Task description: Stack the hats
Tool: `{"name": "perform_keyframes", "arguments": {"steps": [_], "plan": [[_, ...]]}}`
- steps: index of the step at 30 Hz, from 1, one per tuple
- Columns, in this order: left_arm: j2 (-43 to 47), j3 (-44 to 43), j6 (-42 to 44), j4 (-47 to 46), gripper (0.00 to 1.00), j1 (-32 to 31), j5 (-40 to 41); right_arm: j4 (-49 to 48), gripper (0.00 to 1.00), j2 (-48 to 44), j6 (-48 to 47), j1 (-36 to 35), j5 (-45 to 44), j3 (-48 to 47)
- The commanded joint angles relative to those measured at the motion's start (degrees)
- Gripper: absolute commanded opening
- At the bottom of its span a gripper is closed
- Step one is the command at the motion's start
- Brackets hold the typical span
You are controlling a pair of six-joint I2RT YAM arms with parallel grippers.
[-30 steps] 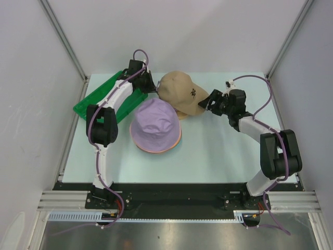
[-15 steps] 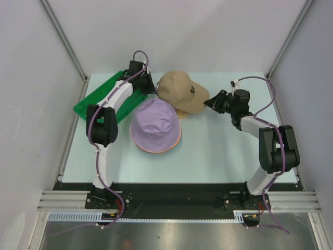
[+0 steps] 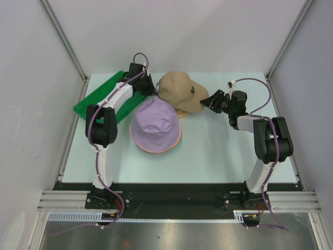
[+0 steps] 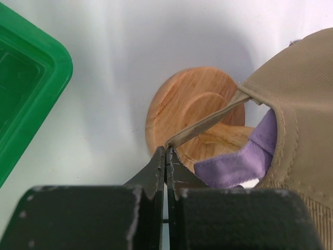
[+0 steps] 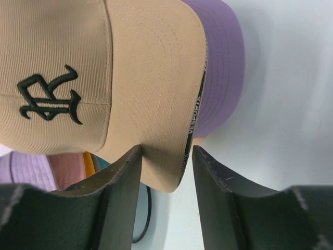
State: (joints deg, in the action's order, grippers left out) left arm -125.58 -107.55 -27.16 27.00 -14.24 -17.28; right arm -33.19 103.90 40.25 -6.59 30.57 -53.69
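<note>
A tan baseball cap point(image 3: 179, 91) sits over a wooden stand point(image 4: 190, 112) at the back middle. My left gripper point(image 4: 166, 150) is shut on the cap's thin back strap point(image 4: 208, 122), behind the cap point(image 3: 151, 87). At the cap's brim point(image 5: 151, 104), my right gripper point(image 5: 166, 148) is open. Its fingers straddle the brim tip; the left finger point(image 5: 122, 172) touches it and the right one stands clear. A lavender bucket hat point(image 3: 155, 125) tops a pile in front of the cap, with orange and pink brims point(image 3: 174, 143) peeking out below.
A green tray point(image 3: 99, 96) lies at the back left under the left arm. Below the cap brim the black edge of a grey-blue hat brim shows in the pile. Purple cloth point(image 5: 223, 67) shows under the brim. White walls close in on both sides.
The right arm's elbow has swung in toward the back while its gripper stayed at the cap brim, its jaws narrower than a second ago. The left arm and both hats have not moved.
</note>
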Motion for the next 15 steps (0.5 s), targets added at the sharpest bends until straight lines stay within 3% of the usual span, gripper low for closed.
{"name": "perform_keyframes", "arguments": {"steps": [1,4,5,8,15], "plan": [[3.6,0.6,-0.6,-0.7,0.00,0.3,0.0,-6.4,0.46,2.3,2.1,0.7,1.5,-3.4],[3.6,0.8,-0.6,-0.4,0.00,0.3,0.4,-5.8,0.31,3.1,2.3,1.1,1.6,-4.7],[3.7,1.1,-0.8,-0.4,0.00,0.3,1.1,-5.5,0.17,3.8,2.6,1.4,1.7,-4.8],[3.8,1.8,-1.2,-0.4,0.00,0.4,2.1,-0.5,0.00,5.1,2.0,1.8,1.3,-6.8],[3.9,1.7,-1.6,-0.9,0.00,0.5,3.5,15.2,0.00,8.2,-0.8,1.9,-2.1,-12.0]]}}
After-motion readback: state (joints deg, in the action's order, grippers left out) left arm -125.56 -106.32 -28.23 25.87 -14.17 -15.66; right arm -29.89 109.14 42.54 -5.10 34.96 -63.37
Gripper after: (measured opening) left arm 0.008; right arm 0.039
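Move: The tan cap's middle lies about 9 cm to the right hand's left, 4 cm ahead and a little above it; the corner of its brim already reaches between the open fingers. Beneath it, the purple cap sits some 9 cm left and 2 cm ahead, about 3 cm lower. The purple hat is roughly 19 cm left and 9 cm nearer. From the left hand, which holds the strap, the tan cap is 11 cm right and 1 cm ahead, slightly higher. Shut the right gripper from half open so that it pinches the corner of the tan cap's brim, while carrying the hand forward about 3 cm and, as the fingers close, up some 2 cm. Keep the left gripper closed on the cap's back strap, almost in place. ##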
